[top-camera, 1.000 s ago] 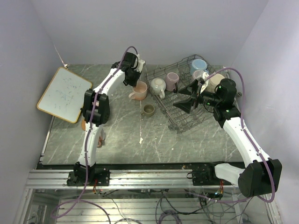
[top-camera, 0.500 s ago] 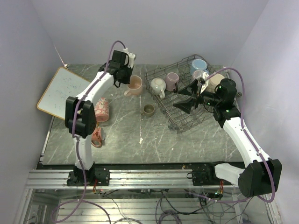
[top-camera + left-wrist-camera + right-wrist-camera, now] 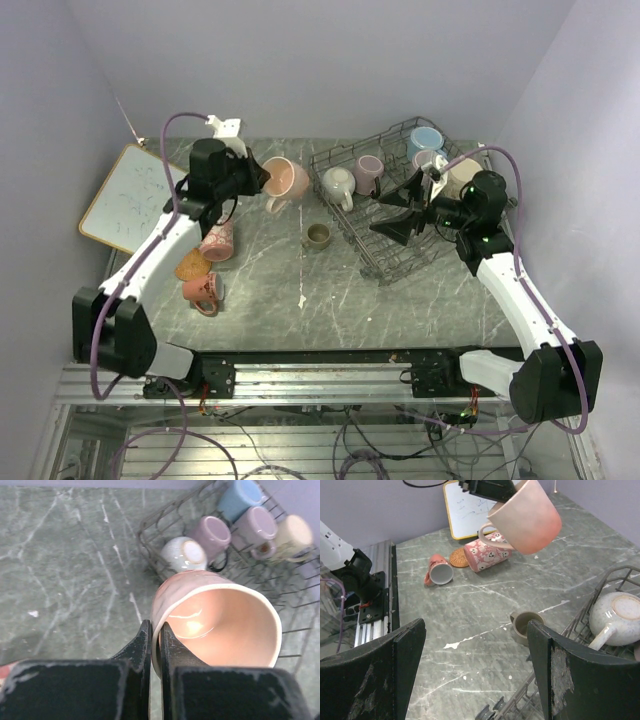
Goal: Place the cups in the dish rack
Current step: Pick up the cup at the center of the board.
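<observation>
My left gripper point(image 3: 255, 180) point(image 3: 155, 645) is shut on the rim of a peach cup point(image 3: 288, 180) point(image 3: 220, 625) point(image 3: 527, 517), one finger inside and one outside. The cup hangs tilted above the table, left of the dish rack point(image 3: 400, 258) point(image 3: 150, 545). Several cups sit in the rack: a speckled white one point(image 3: 338, 183) point(image 3: 184, 554), a mauve one point(image 3: 369, 172), a light blue one point(image 3: 427, 140) and a cream one point(image 3: 458, 175). My right gripper point(image 3: 395, 215) point(image 3: 476, 630) stands open over the rack's near left edge, holding nothing. A small olive cup point(image 3: 318, 236) point(image 3: 526, 625) stands on the table beside the rack.
A floral pink cup point(image 3: 217, 242) point(image 3: 490, 552) and a pink cup point(image 3: 203, 292) point(image 3: 437, 571) lie on their sides at the left, with a cork coaster point(image 3: 192, 264) between them. A whiteboard point(image 3: 125, 195) lies at the far left. Walls close in on three sides.
My left arm has swung to the left, lifting the peach cup off the table and tipping it sideways. The floral cup and coaster are now uncovered. My right arm has not moved.
</observation>
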`<move>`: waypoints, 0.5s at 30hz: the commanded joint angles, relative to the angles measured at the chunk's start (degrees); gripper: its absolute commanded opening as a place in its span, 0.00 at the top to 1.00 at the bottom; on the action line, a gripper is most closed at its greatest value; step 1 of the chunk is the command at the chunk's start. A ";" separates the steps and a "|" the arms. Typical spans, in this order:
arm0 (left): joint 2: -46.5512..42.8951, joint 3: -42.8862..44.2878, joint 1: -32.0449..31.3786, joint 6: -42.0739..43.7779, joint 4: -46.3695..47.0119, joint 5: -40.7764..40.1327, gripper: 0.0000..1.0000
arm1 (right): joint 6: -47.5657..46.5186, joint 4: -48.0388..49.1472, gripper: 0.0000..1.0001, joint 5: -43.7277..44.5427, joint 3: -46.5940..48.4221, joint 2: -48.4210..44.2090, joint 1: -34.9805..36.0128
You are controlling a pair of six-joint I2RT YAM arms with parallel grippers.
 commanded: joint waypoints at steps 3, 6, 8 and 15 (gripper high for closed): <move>-12.24 -11.70 -0.08 -13.99 20.37 5.06 0.93 | 3.75 4.83 0.18 -2.09 -1.41 -1.91 -0.35; -17.32 -16.53 -0.08 -19.00 24.94 5.37 0.93 | 5.34 6.37 0.18 -2.85 -1.75 -2.10 -0.40; -20.30 -19.37 -0.08 -22.65 27.62 5.77 0.93 | 7.01 8.09 0.18 -3.44 -2.27 -2.21 -0.40; -29.44 -30.10 -0.08 -36.77 40.60 4.36 0.93 | 15.09 16.65 0.18 -6.22 -4.42 -2.46 -0.32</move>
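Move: The left hand already holds the peach cup by its rim, up in the air. The open right gripper, where the cup seems to be headed, lies about 25 cm to the right, 12 back and 3 higher. The small olive cup stands roughly 11 cm right, level fore and aft, 22 below; the white cup in the rack is about 11 ahead, 17 right, 18 below. From the right gripper, the peach cup is some 16 ahead, 22 left and 4 lower. Back towards its base and, more slowly, up, the left hand draws the peach cup about 9 cm back and 4.5 cm higher, away from the white cup and nearer the open right gripper. The wrist rolls steadily some 30 degrees, left side down, bringing the fingers nearly level; they keep their pinch on the rim. The right gripper eases back about 2 cm, still open. ##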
